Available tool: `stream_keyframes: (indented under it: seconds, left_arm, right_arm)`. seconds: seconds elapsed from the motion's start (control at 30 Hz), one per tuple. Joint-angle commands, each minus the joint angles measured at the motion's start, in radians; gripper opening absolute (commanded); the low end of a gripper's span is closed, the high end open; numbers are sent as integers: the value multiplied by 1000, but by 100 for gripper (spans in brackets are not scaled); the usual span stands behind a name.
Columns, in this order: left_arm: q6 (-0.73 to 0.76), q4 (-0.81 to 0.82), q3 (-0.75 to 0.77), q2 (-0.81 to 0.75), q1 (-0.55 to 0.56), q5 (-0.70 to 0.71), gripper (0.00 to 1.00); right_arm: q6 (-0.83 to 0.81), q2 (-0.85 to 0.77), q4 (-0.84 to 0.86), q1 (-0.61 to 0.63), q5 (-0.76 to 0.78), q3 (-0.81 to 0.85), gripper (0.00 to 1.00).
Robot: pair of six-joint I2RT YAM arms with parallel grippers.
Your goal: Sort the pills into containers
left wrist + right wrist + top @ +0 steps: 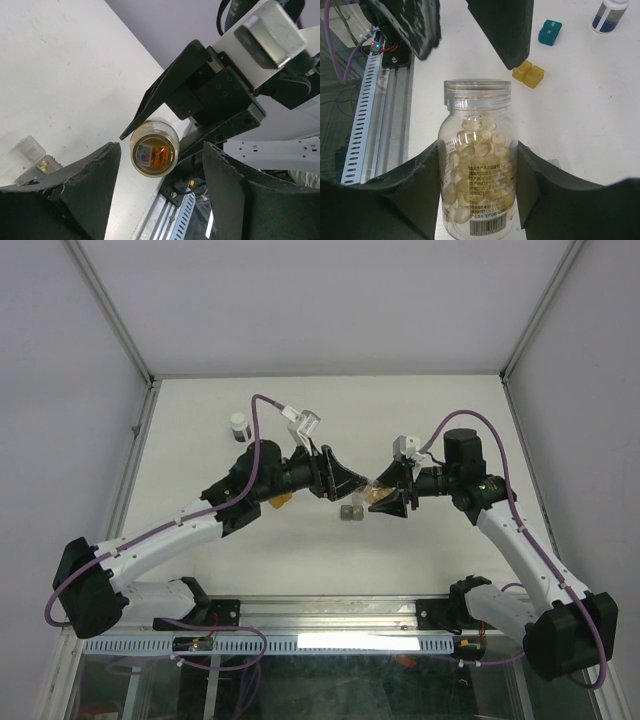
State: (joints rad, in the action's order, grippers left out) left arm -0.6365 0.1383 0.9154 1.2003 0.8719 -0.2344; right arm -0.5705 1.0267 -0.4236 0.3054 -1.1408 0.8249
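Note:
My right gripper (387, 500) (477, 167) is shut on a clear bottle (477, 165) of yellow softgel pills and holds it above the table, its top pointing at the left gripper. The bottle also shows in the top view (375, 494) and end-on in the left wrist view (154, 150). My left gripper (350, 483) (160, 187) is open and empty, just in front of the bottle's top, its fingers (505, 30) apart from it. The gray container (351, 511) (30, 150) lies below the bottle. The amber-yellow container (528, 74) (280, 502) and the teal container (549, 32) lie farther left.
A white pill bottle (239, 426) (609, 15) stands at the back left. A metal rail (330, 615) runs along the table's near edge by the arm bases. White walls close in the table on three sides.

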Motion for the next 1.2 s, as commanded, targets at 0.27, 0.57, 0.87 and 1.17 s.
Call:
stream_keyframes:
  seconds: [0.27, 0.57, 0.87, 1.17]
  left_arm:
    - [45, -45, 89, 51, 28, -29, 59]
    - [54, -55, 98, 66, 37, -66, 52]
    - [70, -78, 117, 97, 41, -91, 39]
    - [148, -92, 134, 140, 41, -221, 23]
  right_arm:
    - [-14, -13, 17, -2, -13, 34, 0]
    - [-10, -11, 19, -2, -15, 36, 0]
    - [-11, -11, 19, -2, -16, 36, 0]
    - [-11, -11, 18, -2, -16, 36, 0]
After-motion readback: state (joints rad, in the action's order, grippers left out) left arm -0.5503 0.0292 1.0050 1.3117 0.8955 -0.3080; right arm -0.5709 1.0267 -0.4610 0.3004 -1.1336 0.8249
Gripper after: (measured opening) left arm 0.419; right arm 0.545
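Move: The clear lid of the pill bottle, which the right hand holds lying on its side, is about 2 cm to the left hand's right, 3 cm below it and 1 cm nearer the base; from the right hand that lid is about 5 cm to the left, level in height and in reach. The small clear container pair stands on the table some 5 cm ahead of the left hand and 24 cm below, neither left nor right; the yellow container is 8 cm ahead, 17 cm left and as low. The left hand, its fingers part open around the lid's end of the bottle, sinks about 3 cm and eases some 2 cm to the right onto the lid, its fingertips dipping and swinging slightly clockwise, each by 5 to 10 degrees. Its fingers close steadily from roughly two thirds open to under half, where they stop with a pad on either side of the clear lid and the gripper's effort rising, while the right hand keeps its grip on the bottle body and holds it nearly still. ##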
